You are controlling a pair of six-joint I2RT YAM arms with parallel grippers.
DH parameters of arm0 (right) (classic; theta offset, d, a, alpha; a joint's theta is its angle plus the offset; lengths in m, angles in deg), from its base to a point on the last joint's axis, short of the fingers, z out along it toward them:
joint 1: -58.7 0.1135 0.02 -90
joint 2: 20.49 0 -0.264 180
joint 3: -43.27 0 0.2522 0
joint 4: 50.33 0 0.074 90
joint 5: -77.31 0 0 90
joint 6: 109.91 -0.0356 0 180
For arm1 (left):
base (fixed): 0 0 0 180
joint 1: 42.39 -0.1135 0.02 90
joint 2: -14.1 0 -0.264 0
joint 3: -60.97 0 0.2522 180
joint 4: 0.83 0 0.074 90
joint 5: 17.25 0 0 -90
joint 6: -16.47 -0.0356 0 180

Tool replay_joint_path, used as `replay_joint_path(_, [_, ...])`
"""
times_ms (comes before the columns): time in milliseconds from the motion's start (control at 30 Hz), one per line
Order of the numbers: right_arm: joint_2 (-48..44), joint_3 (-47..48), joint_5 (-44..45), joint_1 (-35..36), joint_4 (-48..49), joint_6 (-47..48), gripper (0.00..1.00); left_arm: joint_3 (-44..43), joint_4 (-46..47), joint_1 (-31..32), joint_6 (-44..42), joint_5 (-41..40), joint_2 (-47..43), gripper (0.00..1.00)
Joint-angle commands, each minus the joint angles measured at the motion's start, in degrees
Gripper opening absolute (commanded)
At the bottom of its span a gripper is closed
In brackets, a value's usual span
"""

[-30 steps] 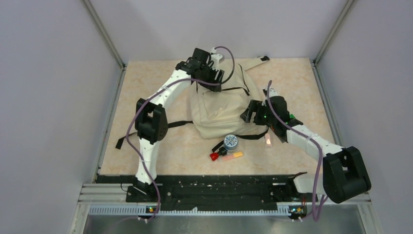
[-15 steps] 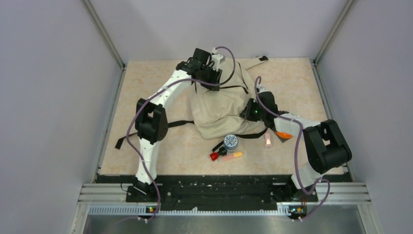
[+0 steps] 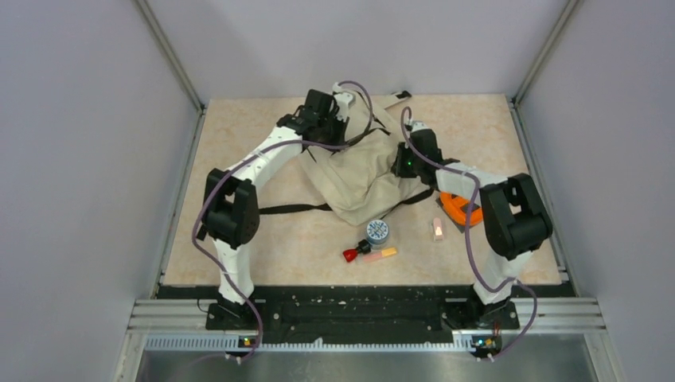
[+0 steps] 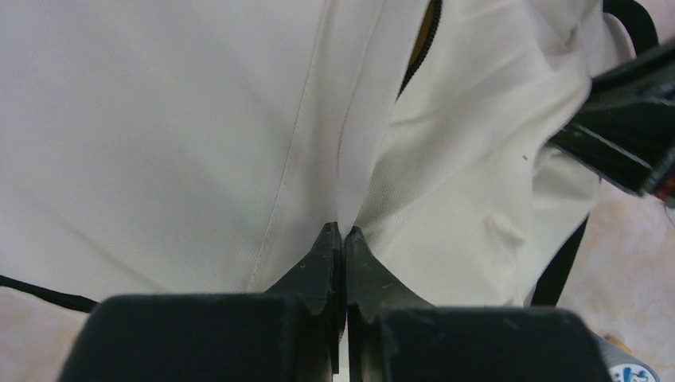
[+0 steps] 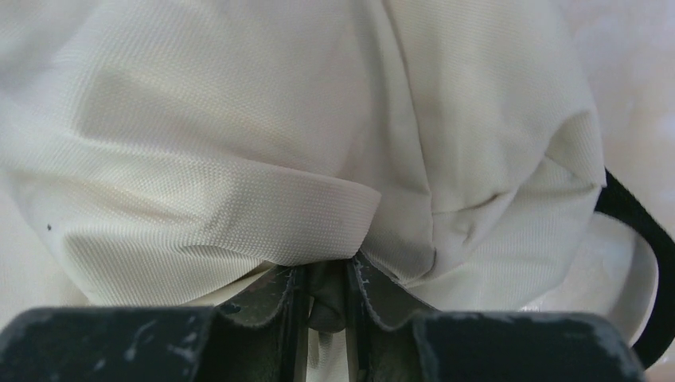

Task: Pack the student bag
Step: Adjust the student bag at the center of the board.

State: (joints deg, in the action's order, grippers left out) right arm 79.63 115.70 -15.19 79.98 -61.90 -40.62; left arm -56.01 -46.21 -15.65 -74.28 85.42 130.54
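The student bag (image 3: pixel 357 177) is a beige canvas backpack lying crumpled in the middle of the table, its top toward the back. My left gripper (image 3: pixel 330 142) is at its back left edge. In the left wrist view the left gripper (image 4: pixel 342 232) is shut on a thin fold of the bag (image 4: pixel 159 119), beside an open black zipper (image 4: pixel 422 40). My right gripper (image 3: pixel 400 165) is at the bag's right side. The right wrist view shows the right gripper (image 5: pixel 322 274) shut on a thicker fold of the bag (image 5: pixel 199 95).
In front of the bag lie a round blue-and-white item (image 3: pixel 377 231), a red-capped item (image 3: pixel 350 255), an orange-pink stick (image 3: pixel 383 253) and a small pink item (image 3: pixel 438 229). An orange round object (image 3: pixel 460 209) sits under the right forearm. A black strap (image 3: pixel 286 208) trails left.
Both grippers have closed on bag fabric. The bag's top has shifted to the left. The right arm folded in toward the bag, uncovering the orange object.
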Motion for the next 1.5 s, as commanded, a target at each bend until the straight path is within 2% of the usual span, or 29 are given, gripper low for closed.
replay_joint_path(0, [4.3, 8.3, 4.0, 0.0, 3.8, 4.6, 0.00, 9.7, 3.5, 0.2, 6.4, -2.4, -13.8, 0.00])
replay_joint_path(133, [9.2, 16.1, -0.1, 0.0, 3.1, 5.8, 0.02, 20.3, 6.1, 0.2, 11.2, -3.0, -22.1, 0.00])
replay_joint_path(300, [16.1, 26.2, -7.2, 0.2, 1.1, 6.6, 0.14, 28.5, 6.6, 0.2, 20.0, -2.6, -29.9, 0.00])
replay_joint_path(400, [17.5, 30.2, -10.1, 0.4, -0.6, 6.5, 0.26, 33.7, 8.9, 0.2, 26.0, -2.6, -33.9, 0.00])
replay_joint_path(567, [12.7, 29.7, -10.4, 0.9, -2.0, 6.4, 0.61, 43.7, 15.0, -0.2, 34.3, -10.7, -40.0, 0.00])
replay_joint_path(633, [9.0, 27.8, -8.3, 1.3, -4.7, 6.9, 0.67, 46.2, 16.2, -0.4, 35.4, -14.6, -41.1, 0.00])
replay_joint_path(867, [-5.5, 17.5, 0.5, 5.7, -6.1, 7.0, 0.71, 49.2, 17.4, -0.5, 36.5, -16.1, -41.2, 0.00])
replay_joint_path(1000, [-9.7, 15.2, 2.3, 10.6, -6.3, 6.3, 0.72, 50.6, 18.3, -0.7, 36.4, -16.8, -42.1, 0.00])
replay_joint_path(1200, [-7.7, 16.9, 6.0, 19.0, -6.3, 4.1, 0.72, 51.5, 19.4, -0.9, 36.1, -16.2, -43.0, 0.03])
replay_joint_path(1467, [0.4, 23.1, 9.0, 26.5, -6.8, 3.2, 0.68, 52.6, 20.0, -1.0, 36.1, -16.1, -44.2, 0.00])
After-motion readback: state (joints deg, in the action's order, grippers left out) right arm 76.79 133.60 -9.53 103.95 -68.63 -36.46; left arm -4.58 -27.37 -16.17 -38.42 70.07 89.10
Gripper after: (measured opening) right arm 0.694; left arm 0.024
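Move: From the left hand, pinching the upper edge, the student bag's middle lies about 8 cm back, 6 cm to the right and 10 cm lower. From the right hand, gripping a side fold, it is some 10 cm left, 2 cm back and slightly lower. The jar is roughly 20 cm back and 5 cm left of the right hand; the eraser is about 20 cm back, 13 cm right, and the orange pouch 13 cm back, 20 cm right. Still pinching the student bag's edge, the left hand draws it back about 12 cm and 9 cm left, rising slightly before sinking again, and turns counter-clockwise some 35 degrees. The right hand first carries its fold forward and left, then opens wide and lets go, lifts clear, and swings back and left before dipping, open, beside the left hand over the bag's mouth. ##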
